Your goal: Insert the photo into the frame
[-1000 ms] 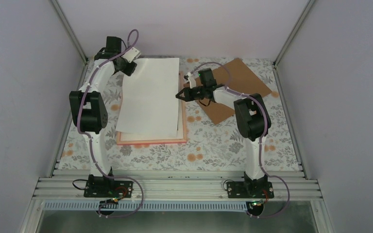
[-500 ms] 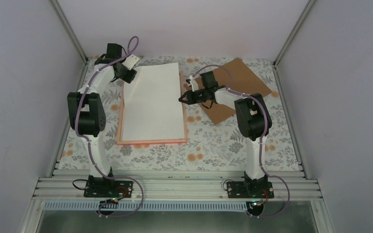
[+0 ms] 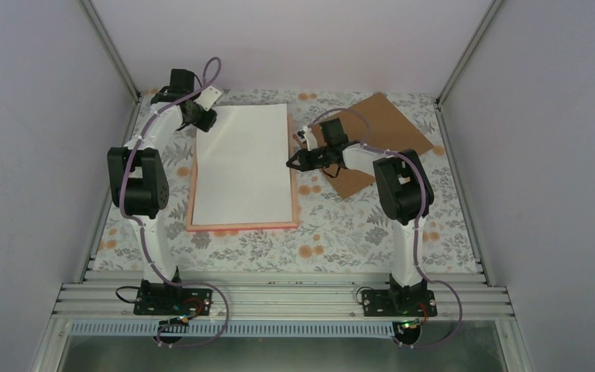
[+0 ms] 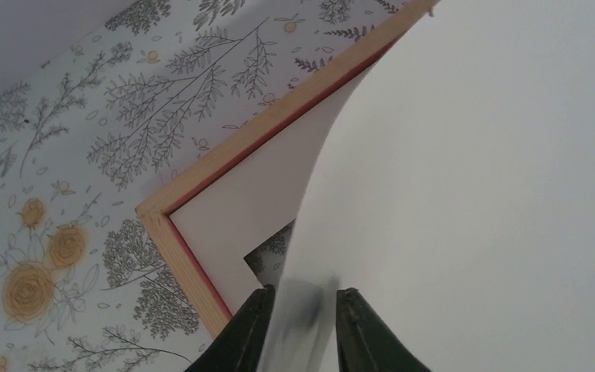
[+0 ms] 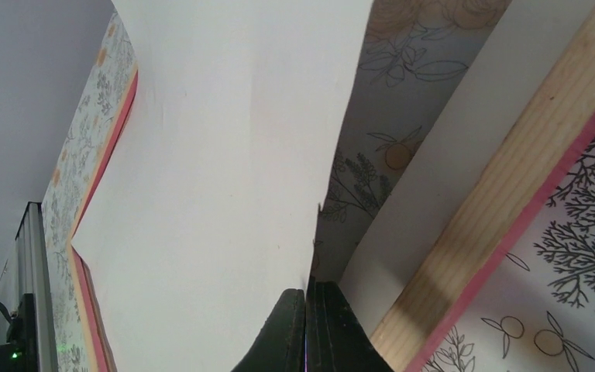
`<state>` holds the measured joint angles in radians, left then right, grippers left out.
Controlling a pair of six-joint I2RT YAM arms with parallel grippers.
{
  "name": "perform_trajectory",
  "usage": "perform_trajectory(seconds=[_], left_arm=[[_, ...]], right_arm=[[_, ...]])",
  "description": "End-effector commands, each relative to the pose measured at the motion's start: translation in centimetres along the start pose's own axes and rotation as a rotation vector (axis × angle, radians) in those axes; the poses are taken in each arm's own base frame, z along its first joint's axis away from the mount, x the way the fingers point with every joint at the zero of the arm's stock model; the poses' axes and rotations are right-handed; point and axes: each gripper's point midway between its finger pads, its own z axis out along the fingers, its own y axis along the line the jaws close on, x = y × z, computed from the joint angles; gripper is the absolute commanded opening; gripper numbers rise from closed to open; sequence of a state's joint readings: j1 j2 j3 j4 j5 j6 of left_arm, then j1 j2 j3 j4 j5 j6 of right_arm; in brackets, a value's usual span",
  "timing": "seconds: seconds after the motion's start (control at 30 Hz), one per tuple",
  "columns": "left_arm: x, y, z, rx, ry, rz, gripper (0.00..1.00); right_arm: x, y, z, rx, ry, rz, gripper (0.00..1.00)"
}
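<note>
The photo (image 3: 244, 163) lies white side up over the pink frame (image 3: 240, 225) on the left half of the table. My left gripper (image 3: 201, 120) is at the photo's far left corner. In the left wrist view the left gripper (image 4: 304, 293) stands slightly open, with the photo's (image 4: 472, 194) blurred corner loose between the fingers, above the frame's (image 4: 240, 147) corner and white mat (image 4: 225, 225). My right gripper (image 3: 292, 161) is at the photo's right edge. The right wrist view shows the right gripper (image 5: 307, 291) shut on the photo's (image 5: 217, 194) edge, lifted above the mat (image 5: 441, 178) and frame rail (image 5: 496, 209).
A brown backing board (image 3: 380, 128) lies at an angle at the back right, partly under the right arm. A floral tablecloth (image 3: 341, 232) covers the table. Plain walls stand close on three sides, and a metal rail (image 3: 279, 298) runs along the near edge.
The photo has swung from a skewed, lifted pose to lie square over the frame. My left gripper's jaws have parted round its corner. The right gripper shifted slightly nearer, still clamped.
</note>
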<state>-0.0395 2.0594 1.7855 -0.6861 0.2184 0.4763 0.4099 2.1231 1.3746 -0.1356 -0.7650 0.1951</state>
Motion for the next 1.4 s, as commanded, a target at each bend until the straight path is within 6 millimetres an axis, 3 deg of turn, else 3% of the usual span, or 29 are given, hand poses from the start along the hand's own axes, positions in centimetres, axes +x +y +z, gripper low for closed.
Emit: perform_trajectory(seconds=[0.0,0.2,0.33,0.4,0.6,0.67,0.83,0.93,1.1,1.37], left_arm=[[-0.1,0.5,-0.3,-0.031,-0.015,-0.008,0.31],[-0.8,1.1,-1.7,-0.087,-0.051,-0.003,0.62],[-1.1,1.6,-3.0,-0.137,-0.088,0.013,0.94],[-0.8,1.9,-3.2,-0.165,-0.085,0.015,1.0],[-0.1,1.4,-2.9,-0.154,-0.082,0.022,1.0],[0.1,1.1,-2.5,-0.137,-0.078,0.023,1.0],[0.4,0.9,-2.2,-0.128,-0.07,0.023,1.0],[0.3,0.9,-2.4,-0.127,-0.075,0.025,1.0],[0.1,0.9,-2.5,-0.13,-0.082,0.026,1.0],[-0.4,0.2,-2.7,-0.101,-0.111,0.03,1.0]], right_arm=[[-0.5,0.6,-0.7,0.007,-0.024,-0.045,0.04],[-0.3,0.6,-0.2,0.01,-0.018,-0.062,0.04],[-0.2,0.6,-0.3,0.015,-0.014,-0.069,0.04],[-0.1,0.6,-0.4,0.014,-0.014,-0.071,0.04],[-0.1,0.5,-0.2,0.016,-0.004,-0.077,0.08],[-0.1,0.5,-0.2,0.017,-0.002,-0.076,0.17],[-0.4,0.7,-0.7,0.036,-0.005,-0.083,0.53],[-1.0,1.2,-1.4,0.052,-0.016,-0.099,0.64],[-1.6,1.7,-2.5,0.087,-0.033,-0.159,0.66],[-1.9,1.8,-1.6,0.048,-0.037,-0.146,0.65]])
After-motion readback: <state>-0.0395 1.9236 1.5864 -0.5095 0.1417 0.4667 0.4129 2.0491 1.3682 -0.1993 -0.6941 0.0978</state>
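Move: The photo's far-left part is still at my left hand and my right fingers pinch its right edge. The frame's middle lies about 12 cm back, 9 cm to the right and some 11 cm below my left hand; its far-left corner is about 5 cm ahead of that hand and 4 cm to its left. From my right hand the frame's middle is about 14 cm left, 1 cm back and 4 cm below. The brown board is some 24 cm right of my right hand and 6 cm farther out. My left hand lets the photo go first, spreading its fingers fully as it sinks about 1.5 cm, then drawing a little back and left and rising some 3 cm over the frame. My right hand keeps its pinch, easing the edge slightly down beside the right rail, then opens about two-thirds and lifts clear about 2.5 cm. ##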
